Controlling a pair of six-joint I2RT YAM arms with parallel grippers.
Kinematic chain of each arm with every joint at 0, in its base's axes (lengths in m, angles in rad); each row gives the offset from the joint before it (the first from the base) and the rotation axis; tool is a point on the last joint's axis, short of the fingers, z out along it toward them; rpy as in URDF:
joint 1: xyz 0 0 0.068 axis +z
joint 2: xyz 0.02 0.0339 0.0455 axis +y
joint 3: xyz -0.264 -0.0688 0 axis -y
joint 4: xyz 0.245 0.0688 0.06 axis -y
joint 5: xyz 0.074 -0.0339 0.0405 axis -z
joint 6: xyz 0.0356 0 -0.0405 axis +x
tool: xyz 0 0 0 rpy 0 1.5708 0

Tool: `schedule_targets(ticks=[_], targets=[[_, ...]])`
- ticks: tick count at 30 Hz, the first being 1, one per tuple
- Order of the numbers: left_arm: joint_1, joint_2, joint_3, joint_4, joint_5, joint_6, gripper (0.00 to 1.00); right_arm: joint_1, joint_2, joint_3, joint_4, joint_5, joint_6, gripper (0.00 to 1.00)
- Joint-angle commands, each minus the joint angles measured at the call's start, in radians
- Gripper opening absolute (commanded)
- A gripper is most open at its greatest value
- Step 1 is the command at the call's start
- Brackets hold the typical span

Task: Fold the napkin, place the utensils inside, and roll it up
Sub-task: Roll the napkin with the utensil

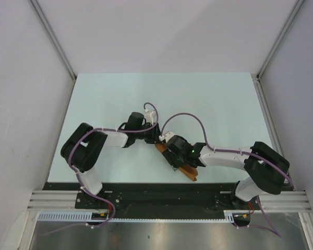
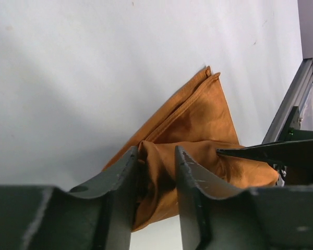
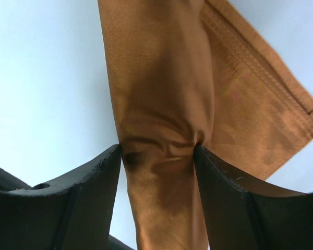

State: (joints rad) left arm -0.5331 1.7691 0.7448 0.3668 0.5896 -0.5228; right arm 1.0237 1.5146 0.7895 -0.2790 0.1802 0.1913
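The rust-orange napkin (image 1: 190, 173) lies bunched into a long roll near the table's front middle, between the two arms. In the left wrist view the napkin (image 2: 198, 120) shows a folded, hemmed corner pointing away. My left gripper (image 2: 157, 161) has its jaws apart around a loose fold at the roll's end. It sits at the napkin's far-left end (image 1: 157, 140). My right gripper (image 3: 157, 151) squeezes the rolled napkin (image 3: 161, 78) across its width, and the cloth creases at both pads. It holds the roll's middle (image 1: 173, 159). No utensils are in view.
The pale table (image 1: 146, 99) is walled on three sides by white panels. A metal rail (image 1: 167, 200) runs along the near edge, close to the napkin, and shows at the right of the left wrist view (image 2: 292, 104). One right finger (image 2: 271, 152) reaches in there.
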Motion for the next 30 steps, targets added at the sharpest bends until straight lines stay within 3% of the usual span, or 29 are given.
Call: schedule_targets(ticks=[1,7,11,15,18,24,30], targets=[[0.001,-0.045,0.065,-0.032,-0.030,0.009,0.45,-0.027,0.039,-0.029,0.018,-0.103,0.025,0.64],[0.045,-0.105,0.051,-0.060,-0.095,0.015,0.59,-0.042,0.065,-0.041,0.018,-0.136,0.056,0.65],[0.093,-0.144,0.002,-0.071,-0.137,0.020,0.61,-0.062,0.093,-0.053,0.018,-0.168,0.079,0.61],[0.136,-0.204,-0.059,-0.043,-0.151,-0.012,0.62,-0.094,0.113,-0.070,0.064,-0.335,0.071,0.44],[0.166,-0.262,-0.107,-0.023,-0.159,-0.036,0.62,-0.131,0.125,-0.073,0.121,-0.454,0.054,0.40],[0.197,-0.394,-0.176,-0.046,-0.183,-0.043,0.63,-0.195,0.183,-0.024,0.234,-0.709,0.020,0.36],[0.216,-0.500,-0.249,-0.092,-0.211,-0.039,0.65,-0.209,0.291,0.099,0.264,-0.851,0.013,0.34]])
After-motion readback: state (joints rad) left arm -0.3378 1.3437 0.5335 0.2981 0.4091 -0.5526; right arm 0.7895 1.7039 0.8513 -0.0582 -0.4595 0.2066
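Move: The napkin roll runs slantwise from far left to near right, and its middle lies between the right gripper's half-open fingers, about 1 cm below the hand point and 1 cm to its right. The unrolled flap is some 5 cm to the right and 2 cm ahead of that gripper. For the left gripper, the roll's left end sits at the fingertips, roughly 2 cm lower; the roll's middle is about 9 cm back and 8 cm to the right. Close the right gripper around the napkin roll after settling about 1 cm lower, then carry it some 5 cm left, swinging the fingertips round from forward to left as you tilt the wrist. Meanwhile free the left gripper from the roll's left end, opening it wider, and take it forward, then about 10 cm left and up, turning roughly 20 degrees counter-clockwise. ##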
